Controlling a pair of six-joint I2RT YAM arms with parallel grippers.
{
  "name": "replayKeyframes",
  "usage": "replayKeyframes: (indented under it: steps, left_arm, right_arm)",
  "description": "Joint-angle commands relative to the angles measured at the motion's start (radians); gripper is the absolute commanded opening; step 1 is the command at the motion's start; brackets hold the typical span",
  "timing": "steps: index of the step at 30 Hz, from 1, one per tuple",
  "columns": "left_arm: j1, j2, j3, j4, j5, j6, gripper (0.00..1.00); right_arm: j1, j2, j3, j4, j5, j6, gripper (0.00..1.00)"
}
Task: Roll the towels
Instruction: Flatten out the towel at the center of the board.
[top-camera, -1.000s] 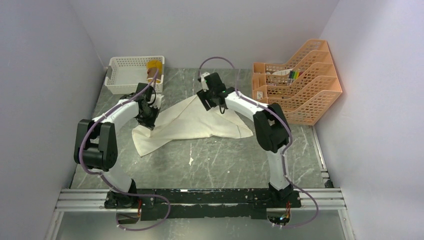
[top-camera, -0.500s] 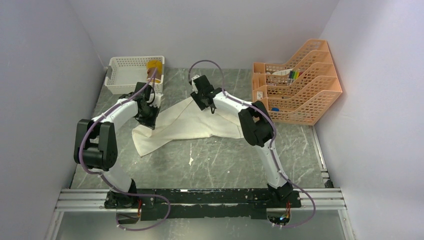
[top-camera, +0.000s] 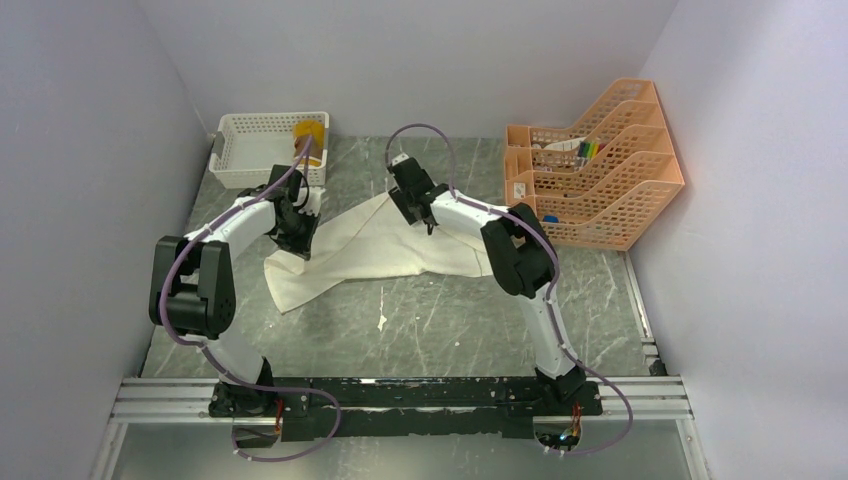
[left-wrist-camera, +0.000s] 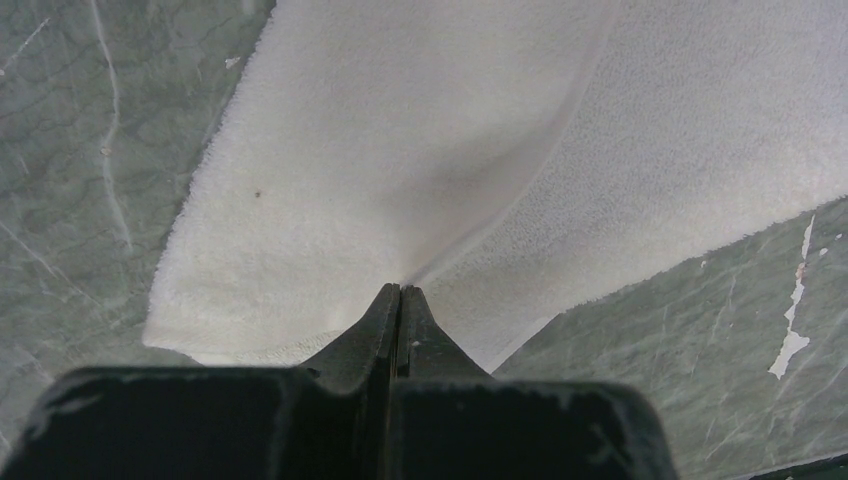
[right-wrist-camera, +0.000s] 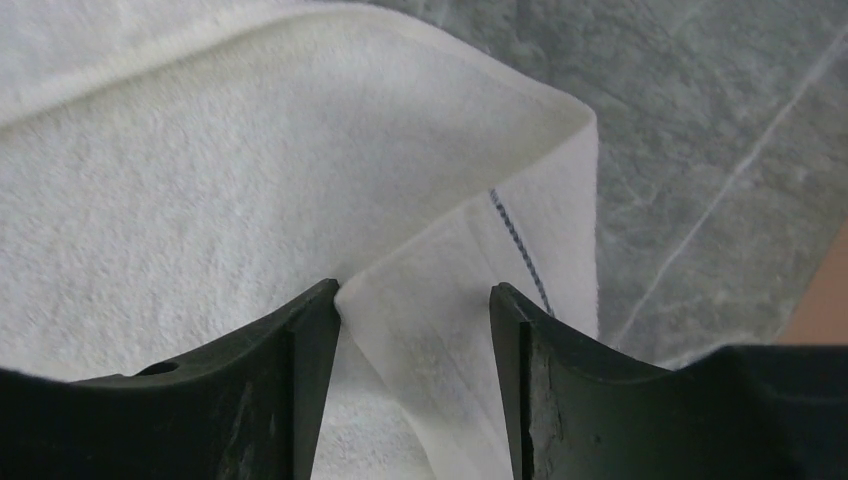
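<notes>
The cream towel (top-camera: 370, 250) lies loosely spread and creased on the grey marble table (top-camera: 450, 320). My left gripper (top-camera: 300, 238) is shut on a pinched ridge of the towel's left part; in the left wrist view the gripper (left-wrist-camera: 400, 292) has its jaws together and cloth (left-wrist-camera: 400, 150) fans out from the tips. My right gripper (top-camera: 408, 202) is at the towel's far corner. In the right wrist view that gripper (right-wrist-camera: 413, 295) is open and a folded flap of the towel (right-wrist-camera: 200, 180) rises between the jaws. A mustard-yellow towel (top-camera: 308, 135) sits rolled in the white basket (top-camera: 255, 150).
The white basket stands at the back left, close behind my left arm. An orange tiered file rack (top-camera: 600, 180) fills the back right. Walls close in on the left, right and rear. A white chip (top-camera: 382, 322) marks the table in front of the towel.
My right arm has lowered a little at the towel's top corner. The towel's right part has stayed put. My left arm has stayed put.
</notes>
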Motion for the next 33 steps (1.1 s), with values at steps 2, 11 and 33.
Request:
replayKeyframes:
  steps: [2,11,33]
  left_arm:
    - [0.009,0.002,0.026,0.012,0.03,0.006,0.07]
    - [0.01,-0.008,0.017,0.014,0.028,0.005,0.07]
    - [0.015,-0.021,0.024,0.007,0.015,-0.003,0.07]
  right_arm:
    - [0.006,-0.041,-0.049,0.023,0.067,-0.008,0.56]
    - [0.006,0.005,-0.022,0.008,0.038,-0.001,0.35]
    - [-0.048,0.046,0.033,-0.067,-0.113,0.079,0.0]
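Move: Just left of the right fingertips, about 2 cm over and a centimetre below, lies the loose corner of the towel's folded-over flap. The towel's folded tip is some 11 cm ahead of the right hand and 4 cm to its right; the bend in the towel's far edge is roughly 9 cm ahead and 6 cm left. From the left hand, the flap corner lies about 16 cm ahead and 23 cm to the right. Closing on the flap's loose corner, the right hand first hangs almost still, slightly right of its start, then slides about 2 cm left and 1.5 cm forward while sinking nearly 1 cm, and its half-open fingers shut to pinch the cloth there, with a slight roll. The left hand stays put, keeping its shut fingers on the towel's left part. ##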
